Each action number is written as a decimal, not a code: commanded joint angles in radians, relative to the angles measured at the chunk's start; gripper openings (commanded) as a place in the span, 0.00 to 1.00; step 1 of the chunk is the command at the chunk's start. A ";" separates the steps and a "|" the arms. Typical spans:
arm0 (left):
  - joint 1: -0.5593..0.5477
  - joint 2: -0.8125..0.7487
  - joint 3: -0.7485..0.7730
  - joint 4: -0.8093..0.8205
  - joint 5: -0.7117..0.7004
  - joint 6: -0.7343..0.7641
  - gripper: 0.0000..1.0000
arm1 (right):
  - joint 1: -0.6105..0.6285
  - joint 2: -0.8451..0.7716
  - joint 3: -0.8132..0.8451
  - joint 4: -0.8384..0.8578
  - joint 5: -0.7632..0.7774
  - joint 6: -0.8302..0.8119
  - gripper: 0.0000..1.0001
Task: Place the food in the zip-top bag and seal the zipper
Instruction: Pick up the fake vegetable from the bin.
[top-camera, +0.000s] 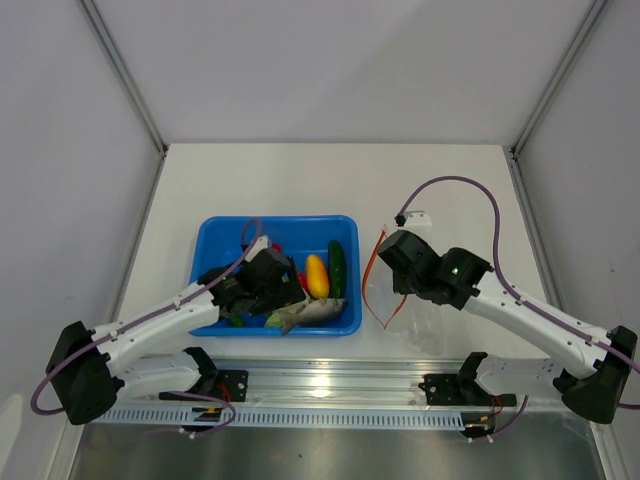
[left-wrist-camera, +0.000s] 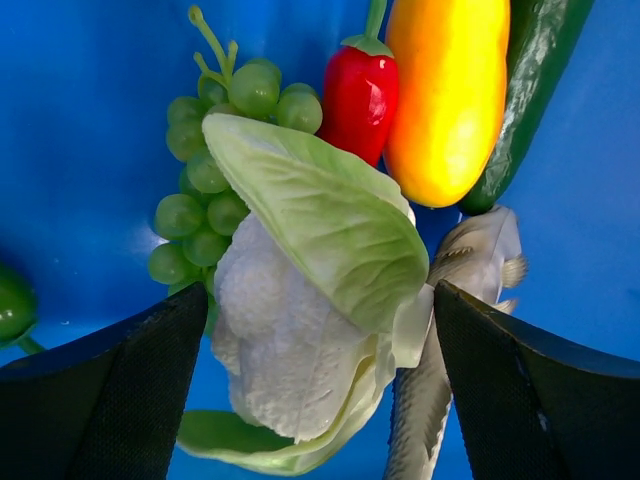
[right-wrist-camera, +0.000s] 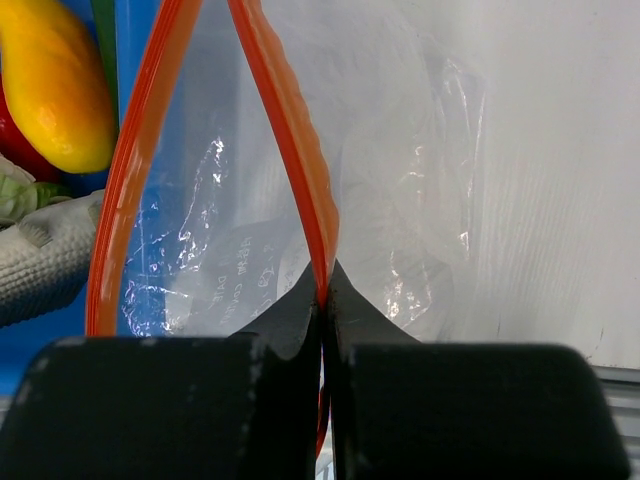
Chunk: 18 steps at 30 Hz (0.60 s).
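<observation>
The food lies in a blue tray (top-camera: 280, 222). My left gripper (left-wrist-camera: 320, 380) hangs open over it, one finger on each side of the white cauliflower (left-wrist-camera: 290, 340) with its green leaves. Around the cauliflower are green grapes (left-wrist-camera: 200, 200), a red chili (left-wrist-camera: 358, 95), a yellow-orange mango (left-wrist-camera: 450, 100), a dark cucumber (left-wrist-camera: 530, 80) and a grey fish (left-wrist-camera: 470, 270). Right of the tray, my right gripper (right-wrist-camera: 323, 300) is shut on the red-orange zipper (right-wrist-camera: 290, 130) of the clear zip-top bag (right-wrist-camera: 400, 200). The bag's mouth gapes open toward the tray, and I see no food inside.
A green pepper (left-wrist-camera: 12, 305) shows at the left edge of the tray. The tray's right wall stands close to the bag's mouth (top-camera: 372, 270). A metal rail (top-camera: 330, 385) runs along the near table edge. White walls enclose the table.
</observation>
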 joint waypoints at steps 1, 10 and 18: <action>-0.009 0.011 0.011 -0.016 -0.031 -0.045 0.92 | -0.004 -0.011 -0.003 0.019 0.004 0.004 0.00; -0.009 -0.070 -0.037 0.017 -0.070 -0.056 0.62 | -0.004 -0.018 -0.018 0.022 0.002 0.016 0.00; -0.009 -0.151 0.017 -0.004 -0.145 0.024 0.20 | -0.004 -0.015 -0.005 0.019 0.007 0.009 0.00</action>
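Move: Just below the left fingertips, about 2 cm down and 1 cm ahead, the cauliflower sits between the open fingers. Counted from that hand, the red pepper lies some 5 cm ahead and 2 cm right, the yellow squash about 4 cm ahead and 6 cm right, the grapes 4 cm ahead and 4 cm left, and the fish 3 cm back and 5 cm right. From the right hand the cauliflower is roughly 22 cm left, 2 cm back and 12 cm lower. Closing from nearly wide open to about a third, the left fingers pinch the cauliflower from its two sides while the hand at first holds its place over the bin. As they tighten, the hand starts up, rising about 1.5 cm and easing some 1 cm to the left, with the fingers tipping slightly outward. ##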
